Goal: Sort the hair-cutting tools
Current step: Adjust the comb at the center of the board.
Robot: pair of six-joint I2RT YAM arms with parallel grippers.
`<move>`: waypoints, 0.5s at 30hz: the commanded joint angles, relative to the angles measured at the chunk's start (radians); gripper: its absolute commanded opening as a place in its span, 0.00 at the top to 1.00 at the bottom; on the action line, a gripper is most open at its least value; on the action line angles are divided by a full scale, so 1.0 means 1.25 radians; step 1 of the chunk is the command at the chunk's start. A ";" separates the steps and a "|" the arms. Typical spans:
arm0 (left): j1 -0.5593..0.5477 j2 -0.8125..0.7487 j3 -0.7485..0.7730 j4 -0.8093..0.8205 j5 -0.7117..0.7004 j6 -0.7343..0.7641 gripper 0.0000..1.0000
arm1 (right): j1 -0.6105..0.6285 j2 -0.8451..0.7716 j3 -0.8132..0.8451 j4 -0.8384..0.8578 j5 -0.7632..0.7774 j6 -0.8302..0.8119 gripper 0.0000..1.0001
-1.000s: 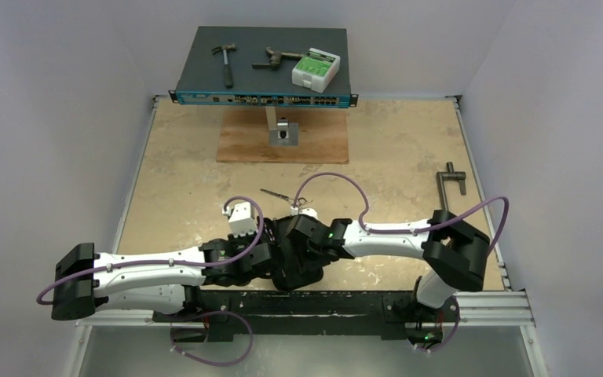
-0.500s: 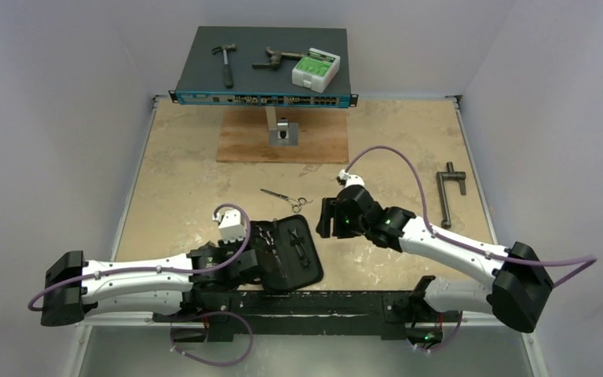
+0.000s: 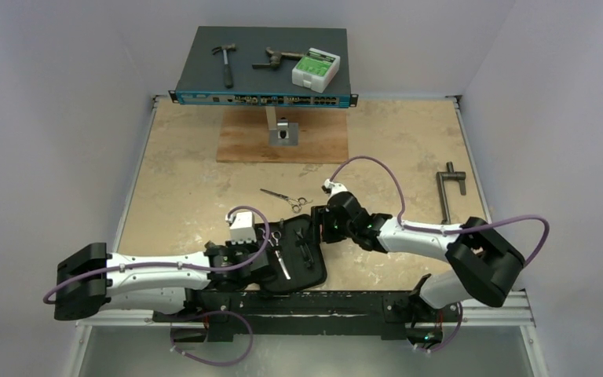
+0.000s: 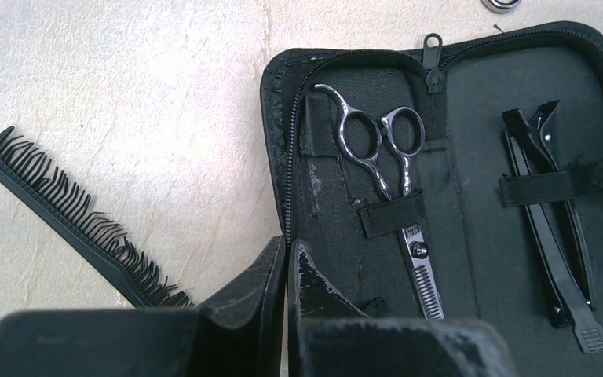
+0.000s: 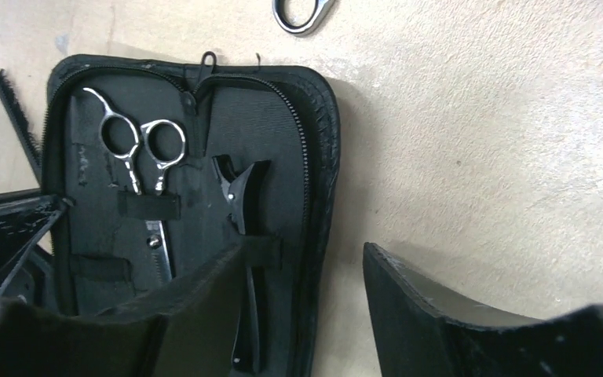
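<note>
A black zip case [image 3: 312,253] lies open near the table's front edge. Under its straps sit silver scissors [image 4: 385,165] and a black hair clip [image 4: 550,236]. My left gripper [image 4: 289,267] is shut on the case's left zipper rim. The black comb [image 4: 71,212] lies on the table just left of the case. A second pair of scissors [image 3: 284,196] lies on the table beyond the case. My right gripper [image 5: 306,259] hangs open over the case's right edge, one finger above the hair clip [image 5: 239,188], the other above bare table.
At the back a network switch [image 3: 263,98] on a stand carries a hammer [image 3: 224,61], a rusty tool [image 3: 275,57] and a white-green box [image 3: 315,69]. A wooden board [image 3: 243,141] lies beneath it. A grey T-shaped bar [image 3: 447,192] lies at the right.
My right gripper opened and pulled away to the right, then came back over the case's right edge. The case now lies uncovered, with my left gripper still shut on its rim.
</note>
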 commanded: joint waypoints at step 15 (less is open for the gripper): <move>0.107 0.123 0.060 0.213 0.098 0.191 1.00 | -0.008 -0.100 -0.116 0.031 0.050 0.065 1.00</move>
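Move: The open right gripper hovers just over the black case's right rim; the case's middle lies about 7 cm left and 5 cm back of it, some 4 cm lower. Inside, the hair clip is 4 cm left and 4 cm back, the thinning scissors 10 cm left and 6 cm back; the loose scissors lie 9 cm ahead, 8 cm left. From the shut left hand, the case's middle is 8 cm right, level with it; the comb is 8 cm left, 2 cm back. Right hand dips 2.5 cm, shuts on the case's right rim and draws right; left creeps forward and down. ##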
